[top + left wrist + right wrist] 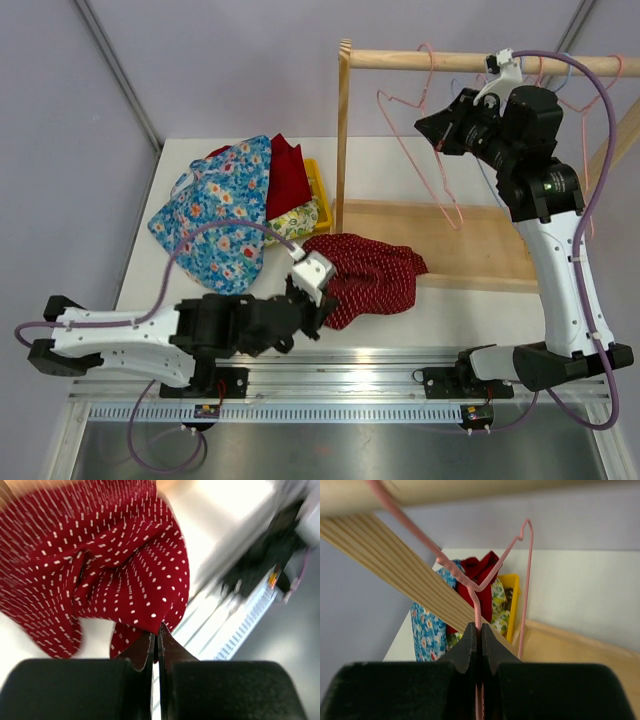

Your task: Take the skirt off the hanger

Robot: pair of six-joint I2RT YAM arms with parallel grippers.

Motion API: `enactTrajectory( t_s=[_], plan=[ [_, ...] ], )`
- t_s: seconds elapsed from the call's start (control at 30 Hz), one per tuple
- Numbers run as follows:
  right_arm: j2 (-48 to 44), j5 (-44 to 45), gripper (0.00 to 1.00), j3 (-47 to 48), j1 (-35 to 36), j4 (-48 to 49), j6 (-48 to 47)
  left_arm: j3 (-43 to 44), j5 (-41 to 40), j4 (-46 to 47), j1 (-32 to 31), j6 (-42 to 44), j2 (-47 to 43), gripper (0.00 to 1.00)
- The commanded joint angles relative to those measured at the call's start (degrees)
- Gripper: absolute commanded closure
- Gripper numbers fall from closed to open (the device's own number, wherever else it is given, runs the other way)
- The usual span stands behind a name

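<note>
The skirt (pixel 370 272), dark red with white dots, hangs from my left gripper above the white table in front of the wooden rack, off the hanger. My left gripper (pixel 312 298) is shut on its near hem; the left wrist view shows the skirt (pixel 100 555) spreading away from the pinched edge at my left gripper (pixel 156 636). The pink wire hanger (pixel 445 190) hangs bare from the rail (pixel 400 60). My right gripper (pixel 437 130) is shut on its wire just below the rail. In the right wrist view the hanger (pixel 525 580) rises out of my right gripper (pixel 480 628).
A pile of clothes lies at the back left: a blue floral garment (pixel 215 215), a red cloth (pixel 286 175) and a yellow bin (pixel 320 195). The rack's upright post (pixel 343 130) and base board (pixel 430 245) stand mid-table. More hangers (pixel 560 72) hang at the rail's right end.
</note>
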Motion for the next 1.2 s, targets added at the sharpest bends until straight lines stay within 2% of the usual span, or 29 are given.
enactTrajectory(
  t_s=[0.0,0.03,0.07,0.13,0.23,0.27,0.3,0.33,0.37,0.43,0.47,0.53,0.57,0.6,0.67,0.7,0.77,0.8,0.9,0.93,1.07,1.17],
  plan=[
    [-2.7,1.0,1.0,-5.1,0.0,2.9,0.1,14.1,-10.8,-9.1,5.2,15.7,-1.6,1.0],
    [-3.0,0.9,1.0,-6.0,-0.1,3.1,0.2,17.9,-10.3,-9.0,7.2,18.6,-1.5,1.0],
    [-3.7,1.0,1.0,-7.7,-0.1,3.2,0.5,19.9,-8.1,-8.7,12.1,21.3,-1.3,1.0],
    [-4.7,0.9,1.0,-9.2,-0.1,3.5,0.7,23.8,-5.1,-8.8,18.2,27.9,0.3,1.0],
    [-6.1,1.1,0.97,-11.1,0.0,3.4,0.7,31.4,1.3,-6.9,34.5,34.9,2.7,1.0],
    [-6.6,1.6,0.89,-11.6,0.0,3.2,0.6,35.5,4.4,-6.3,37.9,37.0,4.9,1.0],
    [-6.8,1.8,0.63,-11.9,0.0,3.1,0.6,38.4,5.9,-5.9,41.0,37.6,6.4,1.0],
    [-7.0,1.8,0.45,-12.2,0.0,3.0,0.3,41.2,7.6,-5.7,44.1,38.1,7.9,1.0],
    [-7.4,1.8,0.31,-12.4,0.0,2.7,0.1,44.0,11.4,-5.6,49.8,38.4,11.5,1.0],
    [-7.5,2.1,0.09,-12.5,0.0,1.8,-0.2,54.4,15.1,-6.0,55.5,38.6,16.0,1.0],
    [-7.9,2.7,0.06,-12.8,0.0,1.5,-0.4,63.4,18.1,-6.6,60.5,38.2,22.6,1.0],
    [-8.4,2.8,0.03,-13.3,-0.1,1.1,-0.5,73.8,20.5,-10.2,65.9,37.3,29.8,1.0],
    [-9.0,3.0,0.02,-14.1,-0.1,1.1,-0.6,78.4,23.4,-11.5,67.4,36.1,33.1,1.0],
    [-9.2,3.2,0.02,-14.4,0.0,1.0,-0.7,87.2,24.7,-13.2,68.5,35.4,38.9,1.0],
    [-10.3,3.6,0.01,-15.2,-0.1,0.6,-1.1,91.1,27.5,-13.3,70.8,34.0,41.9,1.0],
    [-10.7,3.7,0.01,-15.4,-0.1,0.2,-1.1,90.5,28.2,-10.8,71.4,33.7,42.0,1.0],
    [-11.8,4.0,0.01,-16.2,-0.1,-0.2,-1.4,81.3,29.1,-6.9,73.1,33.0,40.0,1.0],
    [-12.2,4.1,0.01,-16.5,0.0,-0.3,-1.3,73.6,29.7,-3.3,73.8,31.1,38.0,1.0],
    [-13.7,4.5,0.01,-17.1,-0.1,-0.6,-1.5,59.2,30.8,3.3,75.8,27.1,34.2,1.0],
    [-14.3,4.7,0.01,-17.1,-0.1,-0.7,-1.5,48.7,30.4,5.2,76.0,26.3,31.1,1.0],
    [-15.6,4.3,0.01,-16.0,0.0,-1.6,-1.5,30.3,25.8,13.7,76.8,21.8,27.9,1.0],
    [-16.7,3.3,0.0,-15.0,0.0,-2.3,-1.5,28.7,26.1,13.0,79.6,17.9,32.7,0.95]
  ],
)
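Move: The polka-dot skirt is still pinched in the left hand; the heap of skirts on the yellow box lies some 42 cm ahead of that hand, 18 cm left and 20 cm down. The foot of the rack's left post is about 33 cm ahead, 6 cm right and 22 cm down. From the right hand, still pinching the emptied pink hanger, the rail is roughly 8 cm ahead, 12 cm above and level sideways. Forward some 38 cm and left about 20, the left hand sweeps the pinched skirt towards the heap in a high arc, climbing about 30 cm and then sinking almost as far, while its wrist swings some 40 degrees counter-clockwise. The right hand eases the pink hanger down a little under the rail, opens wide to let go, then backs away, slightly lower. ##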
